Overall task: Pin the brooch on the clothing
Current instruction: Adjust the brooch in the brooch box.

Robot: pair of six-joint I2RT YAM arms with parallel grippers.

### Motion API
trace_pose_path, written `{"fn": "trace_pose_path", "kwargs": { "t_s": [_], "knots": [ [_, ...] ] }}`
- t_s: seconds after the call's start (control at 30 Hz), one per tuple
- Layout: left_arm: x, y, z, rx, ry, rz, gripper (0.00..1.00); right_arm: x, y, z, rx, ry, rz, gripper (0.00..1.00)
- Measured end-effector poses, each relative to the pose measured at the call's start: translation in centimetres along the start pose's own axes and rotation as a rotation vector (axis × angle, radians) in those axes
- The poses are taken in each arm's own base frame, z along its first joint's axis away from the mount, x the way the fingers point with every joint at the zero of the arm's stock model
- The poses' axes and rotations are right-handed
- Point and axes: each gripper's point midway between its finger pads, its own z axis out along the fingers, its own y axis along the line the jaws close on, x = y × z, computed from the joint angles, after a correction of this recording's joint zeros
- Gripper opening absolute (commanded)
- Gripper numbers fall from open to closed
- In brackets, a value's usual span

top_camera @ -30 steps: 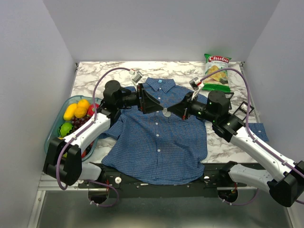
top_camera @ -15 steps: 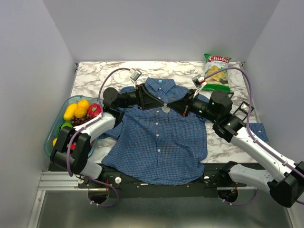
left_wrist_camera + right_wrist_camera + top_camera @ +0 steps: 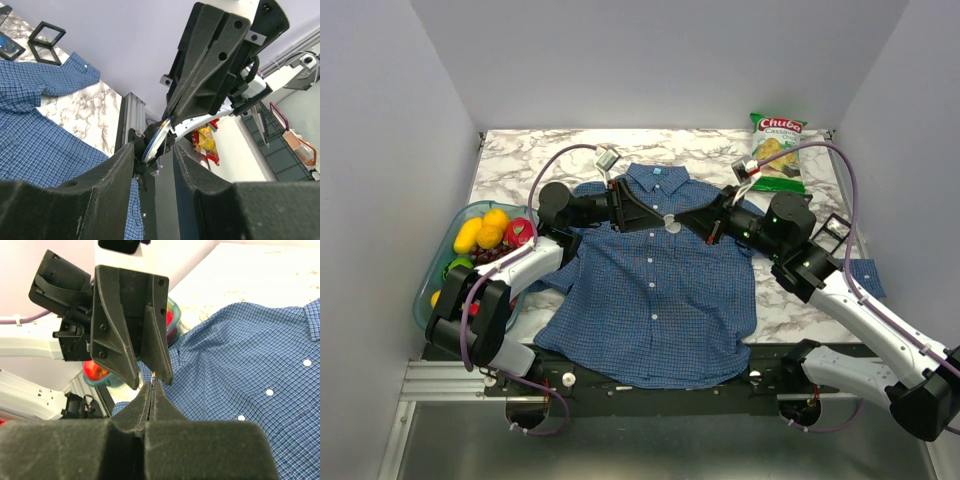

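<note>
The clothing [image 3: 655,300], a blue checked shirt, lies flat with its collar at the back. Above its chest the two grippers meet tip to tip. My right gripper [image 3: 682,225] is shut on the brooch [image 3: 670,222], a small round silver disc. In the left wrist view the brooch [image 3: 154,141] shows edge-on at the right gripper's tips. My left gripper [image 3: 153,150] stands with its jaws apart, one finger on each side of the disc. In the right wrist view my own fingers [image 3: 145,400] are pressed together, and the left gripper's fingers [image 3: 125,355] straddle their tip.
A clear bin of fruit [image 3: 428,268] stands at the left table edge. A chip bag [image 3: 777,152] lies at the back right. Black frames [image 3: 835,230] sit near the right arm, beside the shirt's sleeve [image 3: 865,275].
The left gripper stayed beside the right gripper and narrowed its jaws around the brooch. The right gripper's tips drifted slightly toward the collar. The right gripper stayed shut.
</note>
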Motion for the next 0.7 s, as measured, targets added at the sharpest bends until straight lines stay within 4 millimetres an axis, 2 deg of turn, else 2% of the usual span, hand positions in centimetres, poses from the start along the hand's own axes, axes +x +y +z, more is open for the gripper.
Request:
{"fn": "trace_pose_path", "kwargs": {
  "t_s": [0.33, 0.53, 0.6, 0.7],
  "knots": [
    [0.43, 0.55, 0.08, -0.016, 0.017, 0.002, 0.26, -0.05, -0.01, 0.04, 0.000, -0.003, 0.000, 0.01],
    [0.54, 0.57, 0.04, -0.016, 0.023, 0.003, 0.10, 0.06, -0.10, 0.12, 0.002, 0.001, 0.001, 0.01],
    [0.65, 0.47, 0.01, -0.011, 0.030, 0.004, 0.01, 0.06, -0.28, 0.17, 0.009, 0.000, 0.002, 0.01],
    [0.80, 0.21, -0.04, 0.000, 0.040, 0.007, 0.00, 0.01, -0.48, 0.20, 0.019, -0.004, 0.002, 0.01]
  ]
}}
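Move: The round white brooch, held in the right hand's closed fingertips, stands at the left hand's parted tips, about 1 cm to that hand's right and level with it. The shirt collar lies roughly 20 cm ahead of the left hand, 1 cm left and some 25 cm below. From the right hand, the brooch lies about 1 cm to the left, level in height and reach. Sinking barely 1 cm, the left fingers close from half open and pinch the brooch the right still holds. ##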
